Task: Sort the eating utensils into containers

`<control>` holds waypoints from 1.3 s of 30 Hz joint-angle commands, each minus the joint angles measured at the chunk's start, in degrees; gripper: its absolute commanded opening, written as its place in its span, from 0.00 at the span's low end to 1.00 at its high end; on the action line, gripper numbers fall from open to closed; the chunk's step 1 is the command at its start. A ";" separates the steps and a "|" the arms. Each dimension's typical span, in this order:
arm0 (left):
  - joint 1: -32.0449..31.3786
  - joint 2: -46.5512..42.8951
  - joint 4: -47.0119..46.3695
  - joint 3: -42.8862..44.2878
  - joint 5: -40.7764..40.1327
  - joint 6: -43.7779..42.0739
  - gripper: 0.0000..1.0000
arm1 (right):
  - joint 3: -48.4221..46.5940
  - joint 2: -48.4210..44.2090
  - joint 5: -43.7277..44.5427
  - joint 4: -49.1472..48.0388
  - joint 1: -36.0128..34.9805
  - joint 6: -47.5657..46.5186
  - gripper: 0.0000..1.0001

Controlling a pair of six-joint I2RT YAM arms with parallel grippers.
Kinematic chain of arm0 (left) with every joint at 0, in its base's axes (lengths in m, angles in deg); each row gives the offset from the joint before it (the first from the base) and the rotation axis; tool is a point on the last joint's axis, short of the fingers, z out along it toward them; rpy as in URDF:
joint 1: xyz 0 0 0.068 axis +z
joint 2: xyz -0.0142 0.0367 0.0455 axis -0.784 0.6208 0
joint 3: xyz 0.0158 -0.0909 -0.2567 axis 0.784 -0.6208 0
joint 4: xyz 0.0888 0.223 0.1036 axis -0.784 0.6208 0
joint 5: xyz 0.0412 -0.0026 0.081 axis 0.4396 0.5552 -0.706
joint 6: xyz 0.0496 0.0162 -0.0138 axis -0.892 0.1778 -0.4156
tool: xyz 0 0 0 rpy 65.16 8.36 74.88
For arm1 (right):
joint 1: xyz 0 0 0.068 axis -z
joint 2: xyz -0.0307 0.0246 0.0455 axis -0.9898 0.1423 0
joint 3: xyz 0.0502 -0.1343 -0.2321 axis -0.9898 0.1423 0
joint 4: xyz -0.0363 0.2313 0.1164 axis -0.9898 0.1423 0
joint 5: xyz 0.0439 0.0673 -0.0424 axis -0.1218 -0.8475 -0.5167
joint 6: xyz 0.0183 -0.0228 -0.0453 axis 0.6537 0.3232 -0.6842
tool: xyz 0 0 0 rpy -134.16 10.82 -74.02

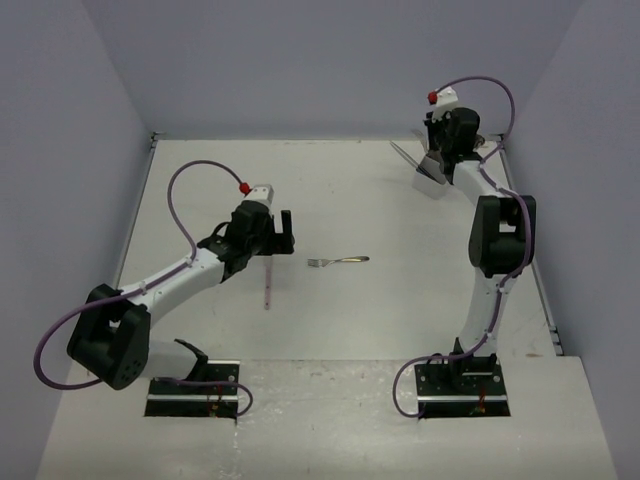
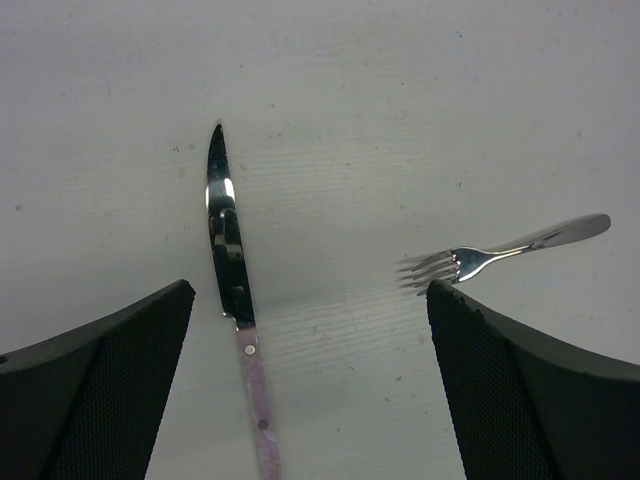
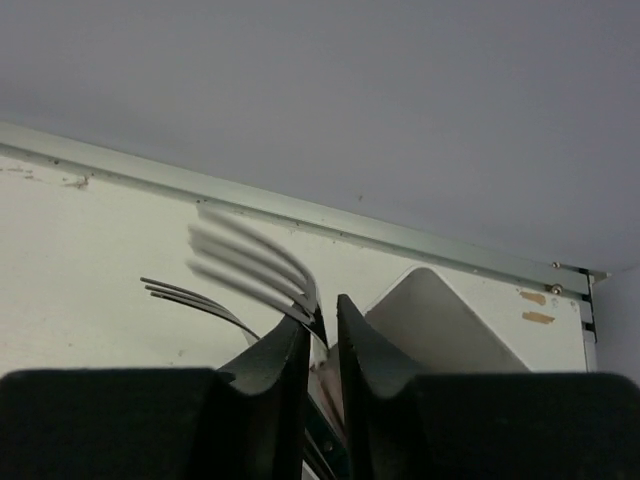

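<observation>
A pink-handled knife lies on the table, blade pointing away, its handle running between my left gripper's wide-open fingers. An all-metal fork lies just off the right finger's tip. In the top view the left gripper hovers over the knife, with the fork to its right. At the back right, my right gripper stands over the white container. Its jaws are parted a little, and a blurred fork leans on the left finger. The tines of another fork stick out beside it.
The container sits near the back right corner, close to the walls, with utensil ends poking out to its left. The right arm's elbow stands tall in front of it. Both arm bases are at the near edge.
</observation>
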 commanded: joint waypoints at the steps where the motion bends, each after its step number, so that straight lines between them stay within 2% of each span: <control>1: 0.55 -0.33 0.38 2.51 0.31 1.04 1.00 | -1.08 -0.90 -1.38 -0.68 0.03 -0.39 0.20; 3: 0.47 -0.24 0.82 2.60 0.14 1.30 1.00 | -0.73 -2.21 -1.20 0.63 0.03 -0.92 0.26; 4: 0.55 -0.24 1.17 2.69 0.05 1.39 1.00 | 0.31 -3.27 -1.73 0.90 -0.06 -0.83 0.34; 5: 0.55 -0.24 1.44 2.78 -0.04 1.39 1.00 | 1.19 -4.32 -2.51 0.82 0.03 -0.66 0.54; 6: 0.47 -0.24 1.61 3.12 -0.21 1.48 1.00 | 2.16 -7.03 -3.39 0.21 -0.06 -0.40 0.60; 11: 0.55 0.64 3.02 4.27 -0.04 0.95 1.00 | 6.47 -15.83 -4.98 1.16 -0.49 1.01 0.77; 14: 0.55 1.25 4.42 4.36 -0.73 0.33 1.00 | 9.37 -22.33 -4.02 3.00 -1.63 3.90 0.83; 17: 0.55 1.69 6.18 4.27 -3.01 1.38 1.00 | 15.60 -29.89 -3.22 2.93 -3.13 9.60 0.98; 23: 0.47 4.94 12.58 4.18 -3.29 4.81 0.98 | 32.81 -44.04 -0.59 1.78 -6.12 21.64 0.99; 30: 0.38 7.40 17.26 0.41 -0.74 8.68 0.83 | 38.20 -50.56 7.05 9.16 -8.23 23.51 0.99; 33: -0.41 8.98 16.65 -1.96 1.36 8.34 0.70 | 40.05 -52.23 8.64 10.48 -8.14 23.95 0.99; 34: -1.98 9.51 16.56 -2.14 1.98 7.64 0.61 | 40.57 -52.58 8.64 10.40 -8.14 24.56 0.99; 39: -7.61 13.73 21.65 0.57 -4.86 7.36 0.33 | 42.42 -55.65 2.16 9.61 -8.14 27.46 0.99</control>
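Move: My right hand holds the pink-handled fork over the container, whose middle is some 6 cm to its right, 2 cm ahead and 13 cm below; the sorted knives lean out about 4 cm left, 2 cm back and 9 cm below. For my empty left hand, the pink-handled knife's middle lies roughly 3 cm back, 2 cm left and 10 cm below, and the silver fork 17 cm right, 1 cm back, equally low. I open my right hand wide to release the fork, then pull it back about 23 cm from the container, rising high before sinking partway, drifting left and rolling its left side up. My left hand, after a pause, sinks 9 cm and draws back 7 cm to the knife's handle, tipping some 20 degrees further down and closing from wide open to under half, one finger either side of the handle. ##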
